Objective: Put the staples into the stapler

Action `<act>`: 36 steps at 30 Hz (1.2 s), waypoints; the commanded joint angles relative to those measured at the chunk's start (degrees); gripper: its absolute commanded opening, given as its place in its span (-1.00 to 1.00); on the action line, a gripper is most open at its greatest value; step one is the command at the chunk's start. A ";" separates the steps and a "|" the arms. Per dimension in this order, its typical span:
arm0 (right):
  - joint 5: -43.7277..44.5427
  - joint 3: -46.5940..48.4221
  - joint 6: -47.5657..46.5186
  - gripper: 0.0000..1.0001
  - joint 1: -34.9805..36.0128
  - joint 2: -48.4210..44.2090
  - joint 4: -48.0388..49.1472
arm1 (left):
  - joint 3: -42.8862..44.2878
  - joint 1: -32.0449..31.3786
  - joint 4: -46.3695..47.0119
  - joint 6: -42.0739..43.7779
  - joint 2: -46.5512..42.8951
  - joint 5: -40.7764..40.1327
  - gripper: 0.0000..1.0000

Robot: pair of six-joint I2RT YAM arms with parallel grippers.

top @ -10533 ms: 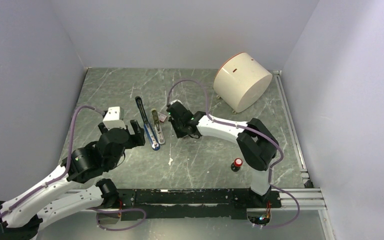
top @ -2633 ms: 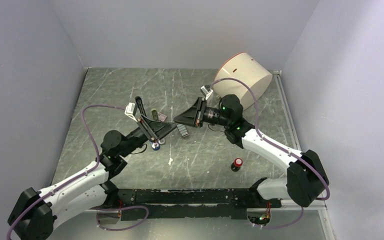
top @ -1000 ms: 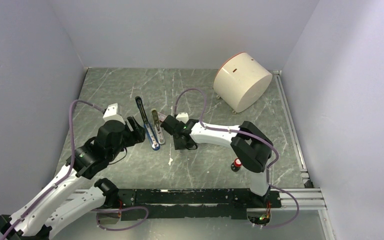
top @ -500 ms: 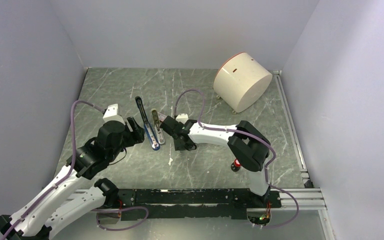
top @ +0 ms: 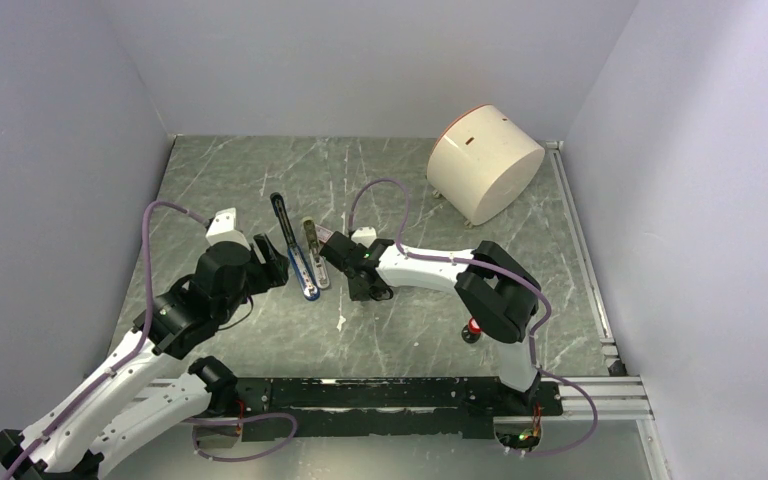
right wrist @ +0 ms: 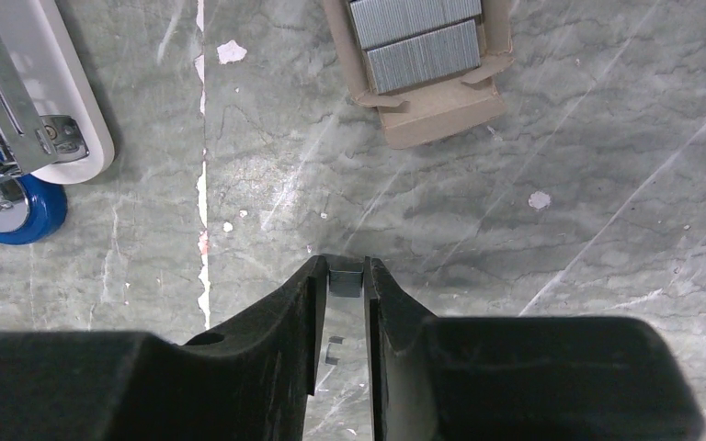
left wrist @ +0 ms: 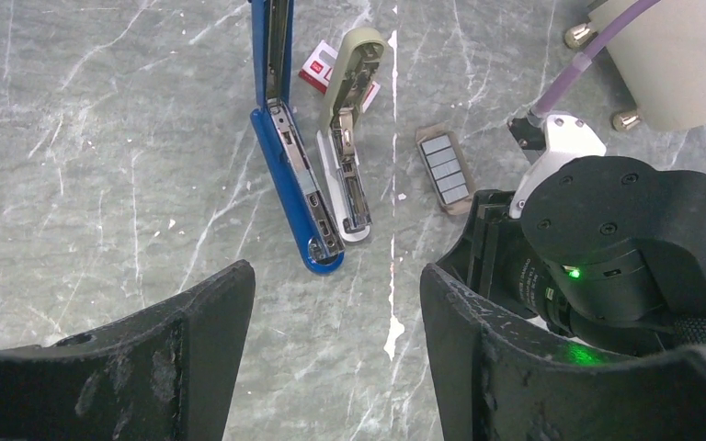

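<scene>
The blue stapler (top: 296,258) lies opened out flat on the table, its silver channel (left wrist: 296,170) facing up. In the right wrist view only its blue end (right wrist: 17,217) shows. A brown tray holding grey staples (right wrist: 420,41) (left wrist: 445,168) sits to the right of it. My right gripper (right wrist: 345,277) (top: 352,272) is slightly open around a small grey block of staples at its fingertips, just above the table and nearer than the tray. My left gripper (left wrist: 335,294) (top: 272,266) hangs open above the table, just short of the stapler's near end, with nothing between its fingers.
A beige-white oblong bar (left wrist: 347,152) (top: 312,250) lies right beside the stapler. A pinkish-red and white box top (left wrist: 316,66) peeks out behind it. A big cream cylinder (top: 485,160) stands at the back right, and a red-capped black knob (top: 476,327) sits by the right arm.
My right gripper's fingers have opened slightly around the small staple block and the wrist edged slightly left. The left arm has stayed put.
</scene>
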 commanded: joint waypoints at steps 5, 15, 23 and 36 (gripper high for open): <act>0.99 0.88 0.25 -0.45 0.04 0.94 0.00 | -0.75 0.29 0.33 -0.26 -0.27 -0.01 0.41; 1.36 0.54 0.08 -0.52 0.04 0.85 0.15 | -0.93 0.29 0.37 -0.52 -0.27 0.39 0.40; 2.12 -0.76 -2.72 -0.57 0.05 -1.76 3.61 | -0.16 0.28 -0.16 -0.30 -0.41 0.00 0.40; 2.02 1.26 -17.85 -0.57 0.86 -6.63 19.24 | 8.04 0.27 -5.20 4.41 -0.43 -13.36 0.41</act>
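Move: The staple strip stands right between the right fingertips, down at the table. From that hand the staple box lies about 8 cm ahead and 2 cm to the right. The open beige stapler is roughly 8 cm ahead and 8 cm left; the open blue stapler is beyond it, some 9 cm ahead and 12 cm left, all about table height. From the raised left hand the strip lies about 14 cm right, level fore-and-aft and some 19 cm below. Hold the right fingertips at the table while they snug down the last little bit on the staple strip, then lift it about 7 cm, carrying it forward and left, nearly 4 cm each, towards the beige stapler. Let the fingertips swing some 20 degrees outward and left as you rise. Late on, raise the open, empty left gripper about 4 cm and ease it left. ##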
